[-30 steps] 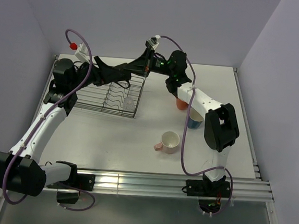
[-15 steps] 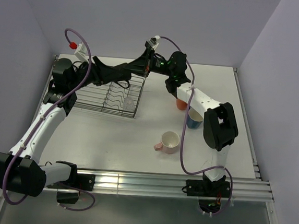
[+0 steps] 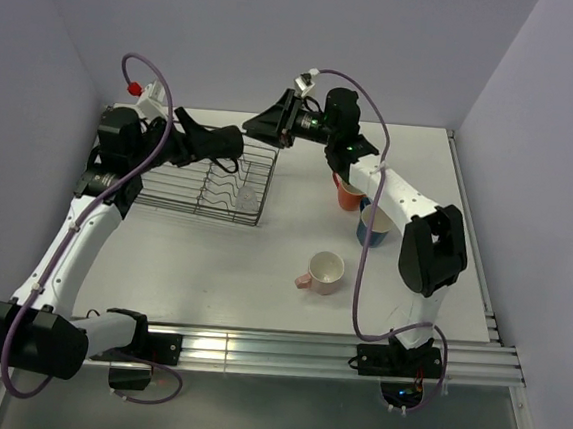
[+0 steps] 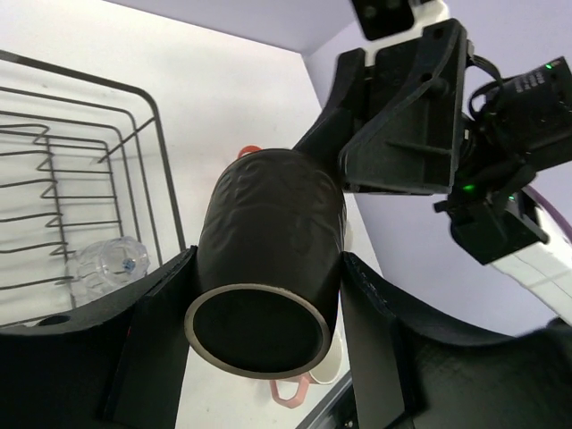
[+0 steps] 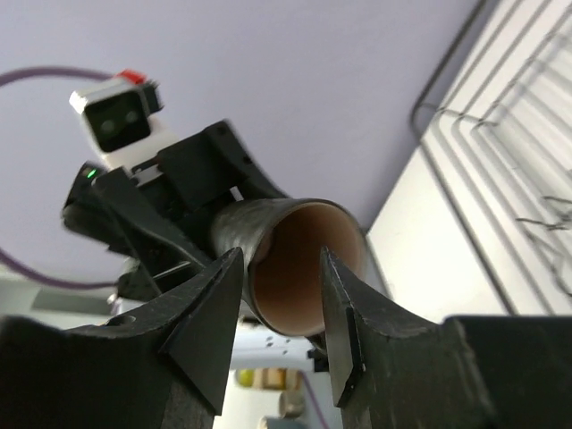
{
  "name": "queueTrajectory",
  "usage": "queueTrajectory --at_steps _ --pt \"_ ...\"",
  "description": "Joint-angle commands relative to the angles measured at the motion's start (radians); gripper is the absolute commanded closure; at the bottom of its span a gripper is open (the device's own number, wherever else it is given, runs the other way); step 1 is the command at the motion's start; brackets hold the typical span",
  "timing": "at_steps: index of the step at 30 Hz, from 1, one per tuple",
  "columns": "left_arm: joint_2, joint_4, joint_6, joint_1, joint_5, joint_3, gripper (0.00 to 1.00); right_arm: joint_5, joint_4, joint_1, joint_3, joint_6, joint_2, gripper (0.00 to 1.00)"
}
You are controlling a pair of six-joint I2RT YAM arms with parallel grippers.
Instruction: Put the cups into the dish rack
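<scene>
My left gripper (image 3: 229, 141) is shut on the dark brown mug (image 3: 223, 137), holding it sideways in the air above the far right part of the dish rack (image 3: 184, 180). In the left wrist view the mug (image 4: 268, 232) sits base-first between my fingers (image 4: 165, 304). My right gripper (image 3: 257, 129) is open just off the mug's mouth; its wrist view shows the pale inside (image 5: 299, 268) between its spread fingers (image 5: 214, 295). The clear tumbler (image 3: 248, 201) lies in the rack's near right corner. The orange (image 3: 348, 193), blue (image 3: 373, 225) and pink (image 3: 324, 272) mugs stand on the table.
The rack's upright dividers (image 3: 224, 181) run down its middle, with the wire rim (image 4: 152, 161) under my left gripper. The right arm's forearm (image 3: 394, 194) passes over the orange and blue mugs. The back wall stands close behind both grippers.
The two grippers have drawn apart: the left one pulled back left with the dark mug, the right one sank a little and moved slightly right, its elbow swinging right.
</scene>
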Motion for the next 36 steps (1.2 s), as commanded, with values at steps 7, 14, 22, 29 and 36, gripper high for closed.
queueTrajectory --at_steps 7,14,22,29,36 --pt "0.003 -0.276 0.114 0.051 -0.36 0.222 1.0 0.317 -0.379 -0.07 0.003 -0.327 -0.198 0.52" --pt "0.282 -0.431 0.134 0.109 -0.649 0.424 1.0 0.614 -0.64 -0.067 0.027 -0.537 -0.276 0.52" --pt "0.62 -0.543 0.113 0.142 -0.837 0.704 1.0 0.725 -0.729 -0.066 -0.055 -0.654 -0.358 0.52" --pt "0.919 -0.669 0.105 0.158 -0.859 0.929 1.0 0.724 -0.755 -0.066 -0.108 -0.706 -0.422 0.52" --pt "1.01 -0.692 0.094 0.162 -0.862 0.961 1.0 0.707 -0.759 -0.064 -0.131 -0.729 -0.447 0.52"
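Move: The black cup is already in the left fingers; its place, the empty left end of the dish rack, lies about 20 cm ahead, 20 cm to the left and 28 cm below. The clear glass in the rack is some 8 cm ahead and 4 cm right, the rack's right rim 8 cm ahead and 9 cm right. From the empty right hand, the orange mug is 9 cm ahead and 25 cm right, the blue mug 31 cm right and 2 cm back, the pink cup 17 cm back and 18 cm right, all roughly 30 cm lower. The black cup, kept in the left grip, swings left and then forward and down, about 20 cm each way, towards the rack's far left corner, the wrist turning counter-clockwise and tipping until the fingers point steeply down. Meanwhile the open right hand backs away to the right, some 15 cm, sinking 5 cm and turning clockwise and down towards the orange mug. ##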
